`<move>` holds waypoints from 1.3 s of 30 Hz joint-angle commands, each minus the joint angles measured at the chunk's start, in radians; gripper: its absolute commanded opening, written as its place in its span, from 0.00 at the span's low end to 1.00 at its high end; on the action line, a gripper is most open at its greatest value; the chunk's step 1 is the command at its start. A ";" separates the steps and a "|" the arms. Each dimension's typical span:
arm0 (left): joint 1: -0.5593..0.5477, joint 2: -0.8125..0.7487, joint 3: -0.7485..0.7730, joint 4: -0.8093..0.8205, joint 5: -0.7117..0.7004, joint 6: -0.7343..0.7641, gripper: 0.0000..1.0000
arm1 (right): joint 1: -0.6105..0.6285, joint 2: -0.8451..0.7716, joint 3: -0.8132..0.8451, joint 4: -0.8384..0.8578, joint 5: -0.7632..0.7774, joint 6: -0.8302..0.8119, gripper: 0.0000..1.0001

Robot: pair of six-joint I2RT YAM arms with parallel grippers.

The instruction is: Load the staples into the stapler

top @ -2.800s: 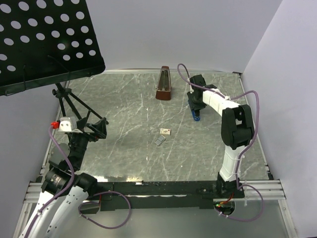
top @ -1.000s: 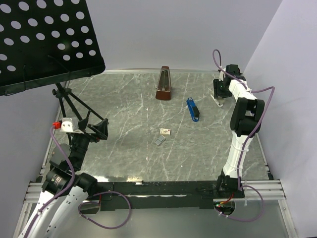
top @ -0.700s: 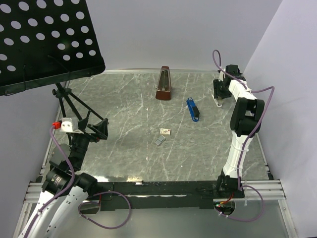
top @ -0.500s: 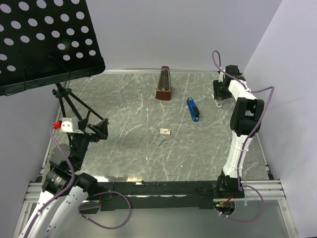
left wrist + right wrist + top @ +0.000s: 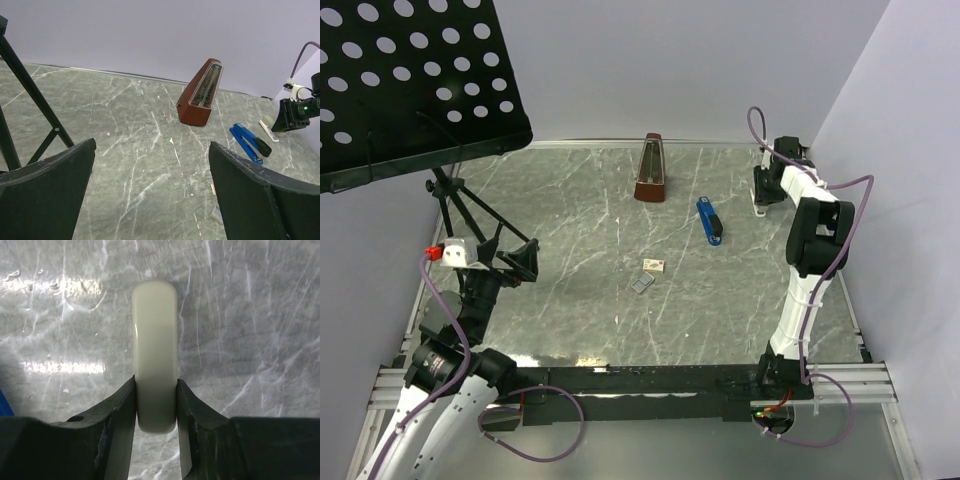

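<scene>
The staples are a small whitish box (image 5: 653, 265) at the table's middle, with a little grey piece (image 5: 640, 285) just in front of it. A blue stapler (image 5: 710, 221) (image 5: 248, 144) lies behind and to the right of them. At the far right back, a white stapler (image 5: 759, 208) (image 5: 155, 365) lies on the table. My right gripper (image 5: 761, 195) (image 5: 156, 390) is shut on its near end, with both jaws pressed against its sides. My left gripper (image 5: 523, 258) (image 5: 152, 150) hangs wide open over the left side and holds nothing.
A brown metronome (image 5: 651, 170) (image 5: 201, 94) stands at the back centre. A black music stand (image 5: 410, 80) overhangs the left side, and its tripod legs (image 5: 30, 95) are close to my left gripper. The right wall runs close to my right arm.
My right gripper left the blue stapler and moved to the back right. In the last second its jaws closed onto the white stapler. The left arm has not moved.
</scene>
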 commanded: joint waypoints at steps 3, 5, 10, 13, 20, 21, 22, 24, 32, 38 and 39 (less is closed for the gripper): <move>-0.002 -0.011 0.000 0.039 0.034 0.010 0.99 | 0.048 -0.245 -0.161 0.123 0.005 0.062 0.18; -0.003 -0.008 -0.003 0.042 0.041 0.012 0.99 | 0.090 -0.343 -0.247 0.151 0.015 0.073 0.17; -0.002 0.000 -0.005 0.047 0.057 0.015 0.99 | 0.250 -0.569 -0.429 0.190 0.068 0.032 0.17; 0.000 0.009 -0.005 0.048 0.066 0.018 1.00 | 0.370 -0.679 -0.517 0.184 0.046 0.026 0.17; 0.010 0.026 -0.008 0.060 0.103 0.029 0.99 | 0.675 -0.817 -0.644 0.154 -0.029 0.045 0.17; 0.014 0.027 -0.008 0.063 0.121 0.035 0.99 | 0.748 -0.823 -0.657 0.153 -0.034 0.049 0.17; 0.012 0.031 -0.009 0.067 0.129 0.037 0.99 | 0.784 -0.822 -0.660 0.150 -0.041 0.049 0.17; 0.014 0.037 -0.011 0.077 0.161 0.049 0.99 | 0.885 -0.809 -0.667 0.156 -0.067 0.052 0.17; 0.017 0.066 -0.022 0.105 0.262 0.076 0.99 | 1.129 -0.609 -0.629 0.199 -0.077 0.006 0.20; 0.018 0.095 -0.020 0.105 0.273 0.081 0.99 | 1.189 -0.463 -0.594 0.223 -0.038 -0.005 0.20; 0.020 0.104 -0.020 0.105 0.274 0.081 0.99 | 1.191 -0.455 -0.600 0.231 -0.038 -0.005 0.20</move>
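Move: The right hand, still gripping the grey-green stapler at the table's far right, takes it to the bare table just left of and nearer than the staples: about 34 cm back, 42 cm left, a few centimetres below. The staples lie 26 cm back and 35 cm left of this hand, the staple box 21 cm back and 32 cm left, the blue stapler 8 cm back and 16 cm left. From the left hand that spot is some 20 cm right, about level, nearly 30 cm below. Left and back in one fast sweep of just over 50 cm, the right hand keeps its pinch on the grey-green stapler, arching some 13 cm up over the blue stapler, then past the staples, and sinking towards the bare spot as it turns about 70 degrees counter-clockwise. Late on, the open left hand eases 4 cm right, turning slightly clockwise towards the same spot. ##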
